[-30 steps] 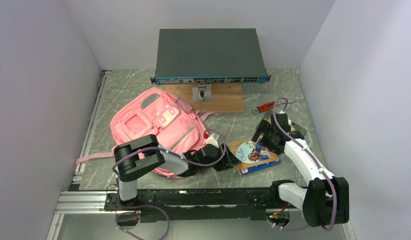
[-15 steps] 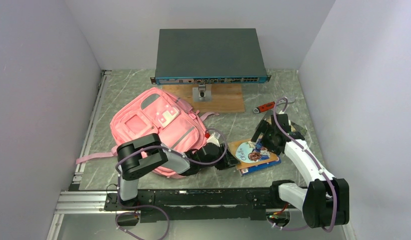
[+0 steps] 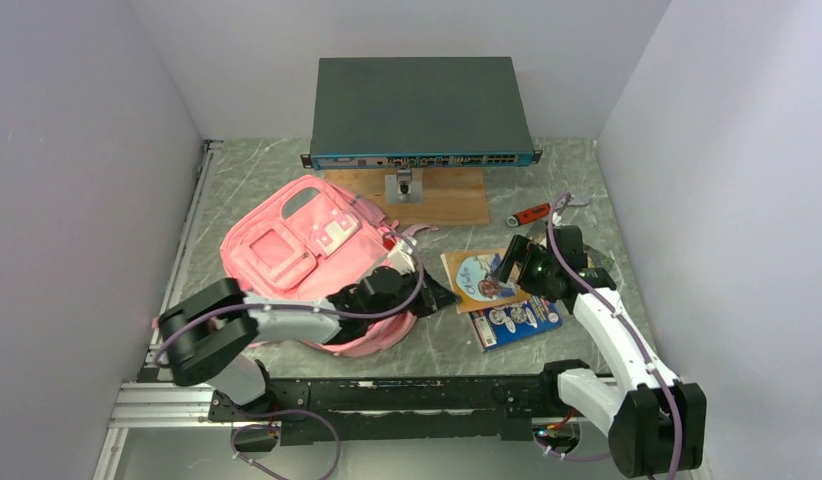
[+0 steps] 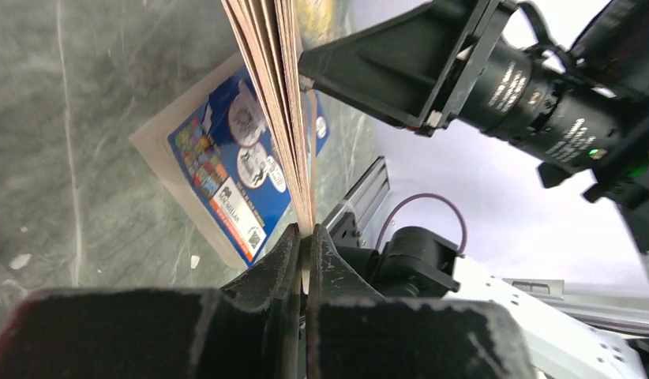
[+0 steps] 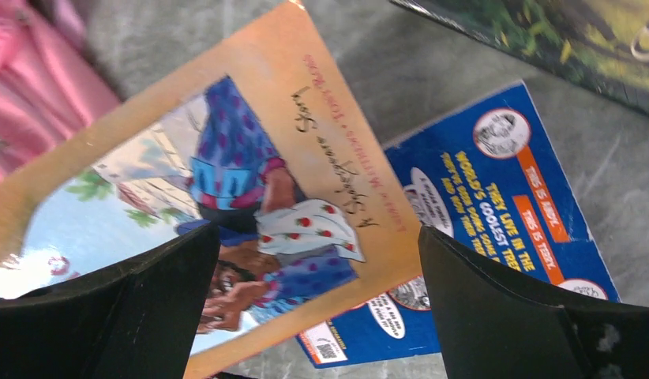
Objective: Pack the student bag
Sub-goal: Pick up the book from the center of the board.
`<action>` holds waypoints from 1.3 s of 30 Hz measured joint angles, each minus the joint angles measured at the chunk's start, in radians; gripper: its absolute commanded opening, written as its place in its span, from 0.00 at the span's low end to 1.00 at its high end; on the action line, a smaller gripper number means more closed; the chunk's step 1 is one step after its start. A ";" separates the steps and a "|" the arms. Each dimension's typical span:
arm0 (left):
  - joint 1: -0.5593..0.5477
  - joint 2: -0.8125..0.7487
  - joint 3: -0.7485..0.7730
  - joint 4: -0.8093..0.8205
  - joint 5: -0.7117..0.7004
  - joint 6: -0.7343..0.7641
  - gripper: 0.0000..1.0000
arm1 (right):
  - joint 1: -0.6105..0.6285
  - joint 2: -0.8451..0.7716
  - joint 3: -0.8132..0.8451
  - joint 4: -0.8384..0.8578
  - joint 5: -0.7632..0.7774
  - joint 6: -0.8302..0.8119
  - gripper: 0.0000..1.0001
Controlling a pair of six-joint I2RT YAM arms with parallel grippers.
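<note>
The pink student bag (image 3: 307,240) lies at the left middle of the table; a corner of it shows in the right wrist view (image 5: 37,87). My left gripper (image 3: 442,297) is shut on the edge of an orange-covered picture book (image 3: 477,272) and holds it tilted off the table beside the bag. The left wrist view shows the jaws (image 4: 305,241) clamped on the book's page edge (image 4: 266,87). My right gripper (image 3: 514,268) hovers open over the same book (image 5: 226,181), its fingers (image 5: 108,308) apart and touching nothing. A blue book (image 3: 517,320) lies flat below it.
A dark grey network switch (image 3: 419,105) stands at the back on a wooden board (image 3: 437,200). A red-handled tool (image 3: 532,213) lies at the back right. A dark green book (image 5: 558,39) lies beside the blue book (image 5: 495,189). A metal rail (image 3: 387,395) runs along the near edge.
My left gripper has lifted the orange book off the blue book and carried it back and left toward the bag. The left arm's elbow swung left. The right gripper shifted slightly back.
</note>
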 measured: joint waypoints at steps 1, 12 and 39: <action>0.014 -0.044 -0.007 -0.016 0.000 0.020 0.00 | 0.002 -0.014 0.010 -0.001 -0.011 -0.012 1.00; 0.274 -0.467 -0.149 -0.243 0.171 0.218 0.00 | -0.003 -0.043 0.102 0.076 -0.330 -0.042 1.00; 0.614 -0.839 -0.140 -0.437 0.866 0.405 0.00 | 0.074 0.024 -0.068 0.837 -1.034 0.476 0.47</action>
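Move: The left hand already pinches the Othello book near its near left corner. From that hand, the middle of the pink bag lies about 29 cm to the left, 9 cm ahead and 6 cm lower; the blue book lies level ahead-wise, 13 cm right and 10 cm below. From the open right hand, the Othello book's middle is some 7 cm left, 1 cm back and 3 cm down; the blue book is 7 cm back and 7 cm below, the dark green book 11 cm right, 5 cm ahead and 7 cm below. Leftward and upward, the left hand carries the pinched Othello book some 17 cm towards the pink bag, bowing slightly forward then back, and levels its fingers to point right. The right hand follows left and up about 15 cm each, drawing back a little, rolling and swinging nearly 70 degrees until its fingers point left, then half closes around the book's right edge; whether its pads touch can't be seen. ##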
